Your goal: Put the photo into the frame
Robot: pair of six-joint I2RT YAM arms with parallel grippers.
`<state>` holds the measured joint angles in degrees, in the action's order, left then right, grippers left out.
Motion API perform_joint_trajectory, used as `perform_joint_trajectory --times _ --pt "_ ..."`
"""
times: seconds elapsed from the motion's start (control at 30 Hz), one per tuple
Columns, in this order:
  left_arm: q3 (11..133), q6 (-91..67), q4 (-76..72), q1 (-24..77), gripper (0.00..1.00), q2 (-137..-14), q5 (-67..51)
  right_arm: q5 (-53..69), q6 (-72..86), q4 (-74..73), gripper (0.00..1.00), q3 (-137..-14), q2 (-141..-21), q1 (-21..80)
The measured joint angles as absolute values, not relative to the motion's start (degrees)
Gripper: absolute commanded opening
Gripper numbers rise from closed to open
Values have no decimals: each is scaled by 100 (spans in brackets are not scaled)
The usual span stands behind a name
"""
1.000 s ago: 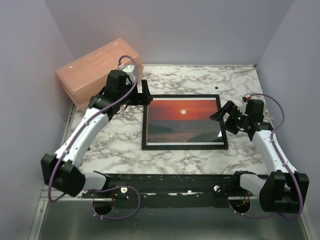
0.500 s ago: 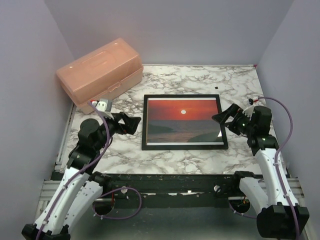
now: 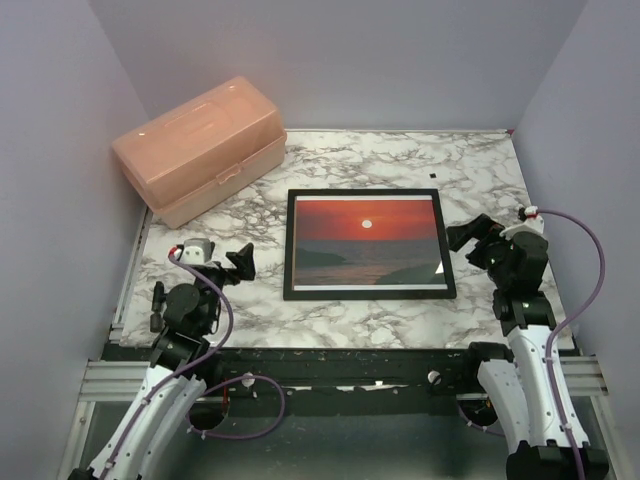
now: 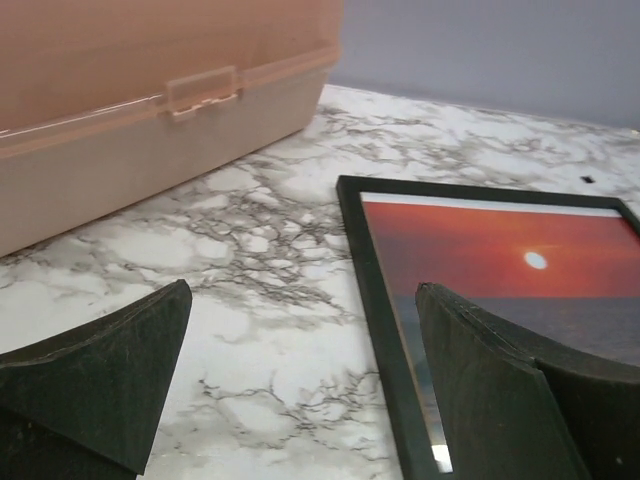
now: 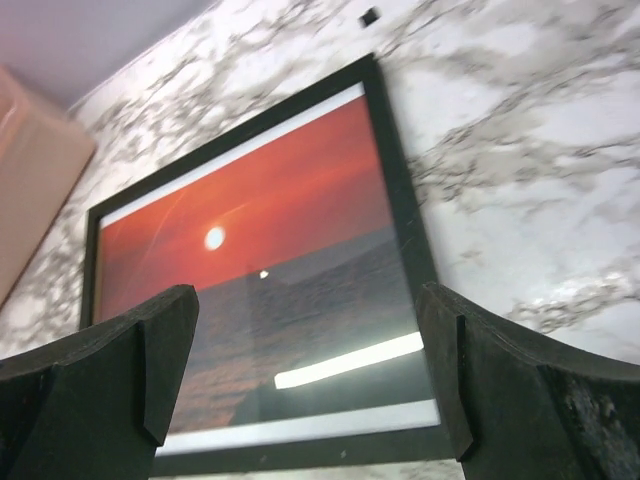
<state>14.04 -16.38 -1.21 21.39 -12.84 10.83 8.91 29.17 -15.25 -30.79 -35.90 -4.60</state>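
Note:
The photo (image 3: 365, 240), a red-orange sunset with a small white sun, lies face up inside the black frame (image 3: 289, 245), flat on the marble table. My left gripper (image 3: 240, 262) hovers open to the left of the frame, holding nothing. In the left wrist view, the left gripper (image 4: 303, 300) spans bare marble and the frame's left bar (image 4: 370, 300), with the photo (image 4: 500, 250) beyond. My right gripper (image 3: 468, 240) stands open just off the frame's right side. In the right wrist view, the right gripper (image 5: 308, 310) looks down on the photo (image 5: 270, 230) and the frame's right bar (image 5: 400, 200).
A peach plastic box (image 3: 200, 145) with a latched lid stands at the back left, and also shows in the left wrist view (image 4: 150, 100). A small black speck (image 3: 432, 176) lies behind the frame. Grey walls close in the table on three sides.
The left arm has drawn back from the frame's far left corner to the near left of the table. The right arm has pulled back a little towards its base. The framed photo has not moved.

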Motion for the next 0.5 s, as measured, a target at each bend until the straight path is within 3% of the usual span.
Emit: perform_joint_trajectory --times 0.23,0.5 --pt "565 -980 -1481 2132 98 -2255 1586 -248 2440 -193 99 -1973 -3481 -462" --pt "294 -362 -3610 1994 98 -3780 1898 -469 2056 2091 100 -117 -3070 -462"
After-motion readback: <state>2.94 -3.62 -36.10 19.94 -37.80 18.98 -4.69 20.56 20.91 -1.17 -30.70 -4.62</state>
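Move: Both my hands are empty and in the air. The framed photo lies on the table with its middle about 33 cm to the right of my left hand and 9 cm ahead, some 19 cm below. From my right hand it is about 25 cm to the left, 7 cm ahead and 17 cm lower. The pink box is roughly 28 cm ahead of my left hand and 7 cm to its left. I bring both open hands down beside the framed photo, touching nothing. My right hand sinks about 8 cm and shifts some 4 to 5 cm right, turning clockwise, tipping its fingers up and rolling its left side down. My left hand drops about 6 cm, mostly early, while easing 4 cm forward and a little left; it turns counter-clockwise and rolls its left side up. ##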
